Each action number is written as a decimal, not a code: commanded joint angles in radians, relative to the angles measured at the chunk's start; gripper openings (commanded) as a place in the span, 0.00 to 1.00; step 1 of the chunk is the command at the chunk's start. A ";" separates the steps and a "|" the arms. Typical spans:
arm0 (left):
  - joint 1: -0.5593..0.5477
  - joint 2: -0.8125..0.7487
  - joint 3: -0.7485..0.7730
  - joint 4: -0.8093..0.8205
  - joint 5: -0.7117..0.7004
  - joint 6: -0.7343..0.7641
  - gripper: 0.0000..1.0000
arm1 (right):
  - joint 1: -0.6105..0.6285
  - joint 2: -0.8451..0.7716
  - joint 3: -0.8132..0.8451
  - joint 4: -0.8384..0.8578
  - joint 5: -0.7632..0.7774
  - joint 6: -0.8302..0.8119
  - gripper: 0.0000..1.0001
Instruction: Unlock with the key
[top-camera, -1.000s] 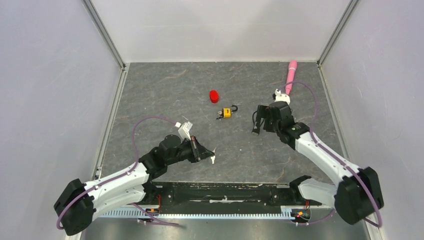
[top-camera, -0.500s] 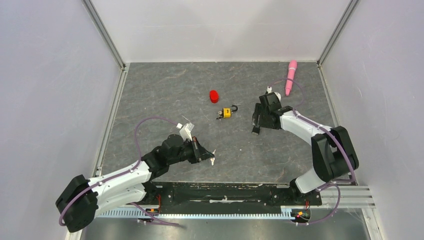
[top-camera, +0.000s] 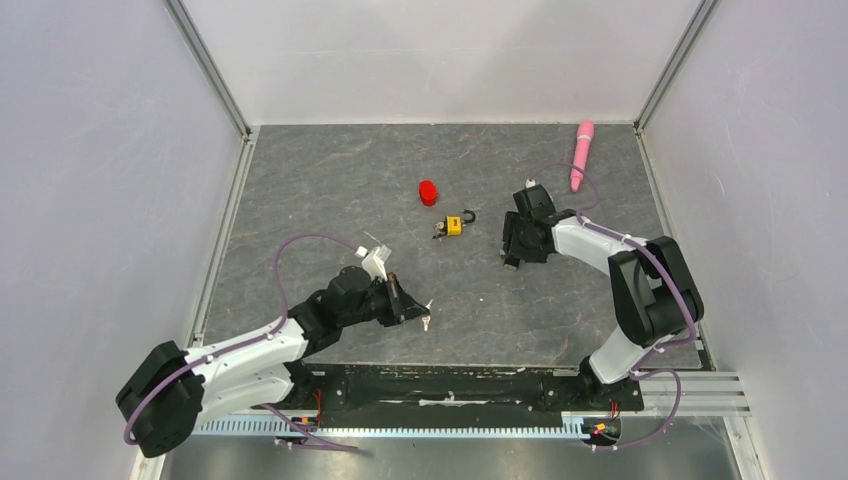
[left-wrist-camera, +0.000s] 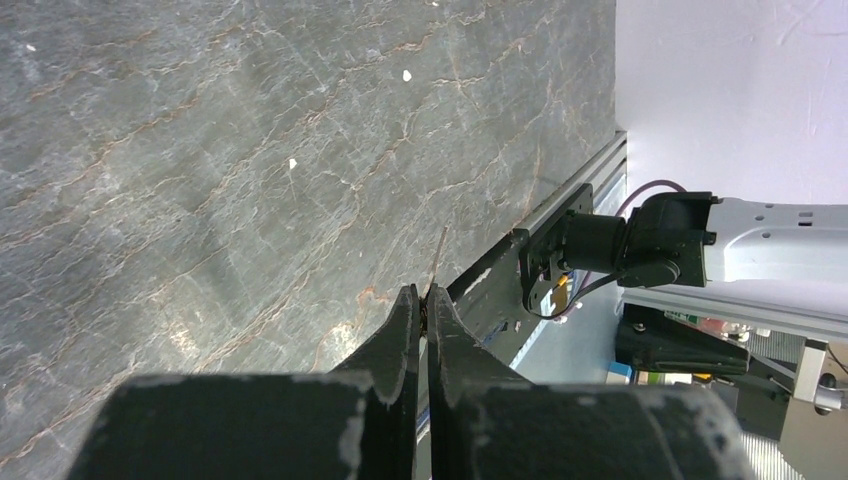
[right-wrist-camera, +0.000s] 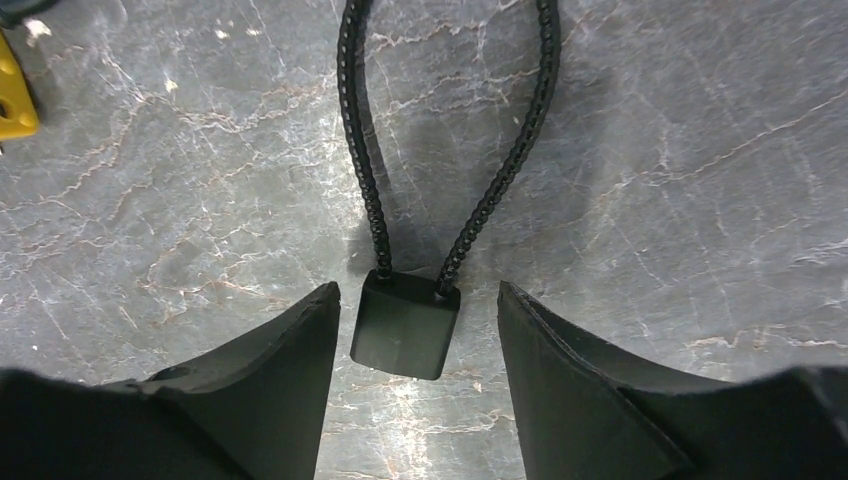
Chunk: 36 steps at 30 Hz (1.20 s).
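The key (top-camera: 425, 321) is a tiny silvery sliver sticking out of my left gripper (top-camera: 410, 308), which is shut on it near the front middle of the table. In the left wrist view the key (left-wrist-camera: 440, 255) shows edge-on as a thin line beyond the closed tips of the left gripper (left-wrist-camera: 427, 292). The small yellow padlock (top-camera: 454, 226) lies further back, apart from both grippers, and its corner (right-wrist-camera: 15, 100) shows in the right wrist view. My right gripper (right-wrist-camera: 415, 290) is open, one finger on each side of the black block (right-wrist-camera: 405, 325), with a gap on both sides.
The black block ends a looped black cord (right-wrist-camera: 450, 150) that lies right of the padlock under the right gripper (top-camera: 511, 255). A red cap (top-camera: 428, 192) stands behind the padlock. A pink stick (top-camera: 581, 150) lies at the back right. Walls enclose the table.
The right arm has swung its elbow in toward the middle while its gripper stayed over the cord's block, and its jaws have narrowed. The left gripper with the key has barely shifted.
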 joint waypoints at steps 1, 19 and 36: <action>0.006 0.012 0.042 0.059 0.033 0.016 0.02 | -0.002 0.028 0.011 0.011 -0.033 0.032 0.60; 0.006 0.058 0.058 0.099 0.060 0.009 0.02 | -0.001 0.044 0.012 -0.009 -0.051 0.081 0.32; -0.018 0.309 0.133 0.391 0.116 -0.025 0.02 | 0.062 -0.200 -0.095 0.056 -0.194 0.308 0.00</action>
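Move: The black lock block sits on the table right between the right hand's open fingers, its middle about 1 cm below them, with its cable loop running out some 6 cm ahead. The yellow padlock lies roughly 13 cm to this hand's left and 10 cm farther out; the red object some 19 cm left and 18 cm ahead. From the left hand, which holds the keys, the block is about 15 cm ahead, 19 cm right and 8 cm lower. The black block is pinched at its two sides as the right fingers close almost on the spot, sinking under 1 cm; then they carry it up, left and back towards the keys, about 4 cm left, the hand's left side rolling up some 15 degrees. Late on, the left hand, still shut on the keys, goes about 4 cm right and a little forward towards the block. ##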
